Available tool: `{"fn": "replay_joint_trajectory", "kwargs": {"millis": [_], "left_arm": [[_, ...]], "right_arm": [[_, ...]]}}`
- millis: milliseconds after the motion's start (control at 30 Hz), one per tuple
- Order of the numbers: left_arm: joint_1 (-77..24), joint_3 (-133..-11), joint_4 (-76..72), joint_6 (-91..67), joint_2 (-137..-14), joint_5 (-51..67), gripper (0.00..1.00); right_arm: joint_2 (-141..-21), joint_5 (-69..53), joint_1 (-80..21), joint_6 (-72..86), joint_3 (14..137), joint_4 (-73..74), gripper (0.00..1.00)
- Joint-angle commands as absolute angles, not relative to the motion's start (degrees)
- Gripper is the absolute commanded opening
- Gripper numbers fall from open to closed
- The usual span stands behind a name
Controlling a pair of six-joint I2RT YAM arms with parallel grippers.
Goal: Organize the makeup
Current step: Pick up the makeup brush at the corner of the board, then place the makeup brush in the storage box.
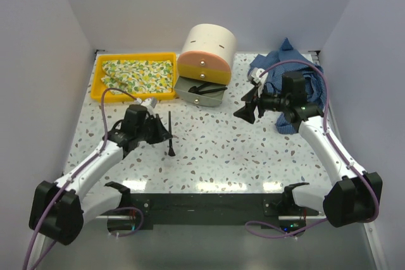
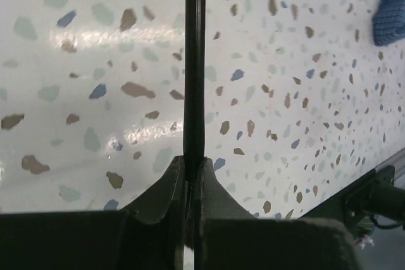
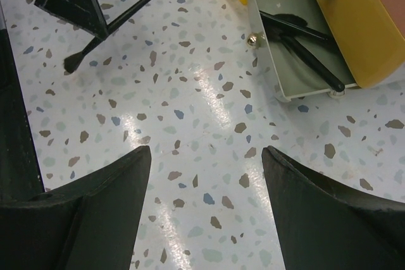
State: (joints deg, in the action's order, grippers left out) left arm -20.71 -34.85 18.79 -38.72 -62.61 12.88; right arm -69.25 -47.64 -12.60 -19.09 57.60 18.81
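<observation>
My left gripper [image 1: 166, 135] is shut on a thin dark brush [image 1: 171, 132] and holds it just above the table, left of centre. In the left wrist view the brush handle [image 2: 194, 61] sticks straight out from the closed fingertips [image 2: 209, 178]. The right wrist view shows the same brush [image 3: 120, 18] with its bristle tip [image 3: 73, 62] low over the table. Two more dark brushes [image 3: 302, 47] lie in the open grey drawer [image 3: 269, 42]. My right gripper [image 1: 245, 110] hangs open over bare table near that drawer [image 1: 201, 92], nothing between its fingers [image 3: 107, 188]. No palettes or discs show.
A round cream, pink and yellow drawer unit [image 1: 205, 54] stands at the back centre. A yellow tray [image 1: 100, 80] with a leaf-patterned cloth [image 1: 139, 74] sits at the back left. A blue cloth [image 1: 288, 67] lies bunched at the back right, behind the right arm.
</observation>
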Motion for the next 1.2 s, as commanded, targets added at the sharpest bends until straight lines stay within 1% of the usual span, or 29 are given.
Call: {"fn": "replay_joint_trajectory", "kwargs": {"millis": [0,300,467,700,1033,1167], "left_arm": [[-21.1,-36.6,11.9,-23.8,-58.2,20.4,0.0],[-21.3,-48.4,17.0,-7.5,-64.4,21.2,0.0],[-23.4,-53.3,14.4,1.5,-66.9,21.4,0.0],[-26.8,-61.9,12.3,14.5,-75.7,17.8,0.0],[-28.8,-69.5,6.1,42.6,-85.3,18.3,0.0],[-28.8,-75.0,7.3,46.1,-91.4,16.4,0.0]], "right_arm": [[-67.8,-49.7,-12.1,-18.7,57.6,17.3,0.75],[-67.4,-49.7,-12.0,-18.6,57.6,17.4,0.75],[-67.8,-49.9,-12.0,-18.7,57.6,17.4,0.75],[-67.7,-49.8,-12.0,-19.1,57.7,17.8,0.75],[-67.8,-50.0,-11.9,-19.4,57.8,18.1,0.75],[-67.7,-50.0,-11.9,-19.4,57.8,18.1,0.75]]}}
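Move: The left hand already holds the makeup brush, handle pointing forward. The open grey drawer it is carried to lies about 16 cm ahead, 11 cm to its right and 4 cm lower. The brushes already in the drawer are roughly 17 cm ahead and 14 cm right; the yellow tray is some 21 cm ahead and 13 cm left. From the idle right hand, the drawer is about 6 cm ahead, 15 cm left and 18 cm down. Upward first, then mainly forward and to the right, the left hand carries the makeup brush to the open grey drawer: about 15 cm forward, 12 cm up and 9 cm right. All the way the wrist rolls clockwise, some 85 degrees, swinging the handle round to the right, while the fingers tilt up a little and keep their pinch. ##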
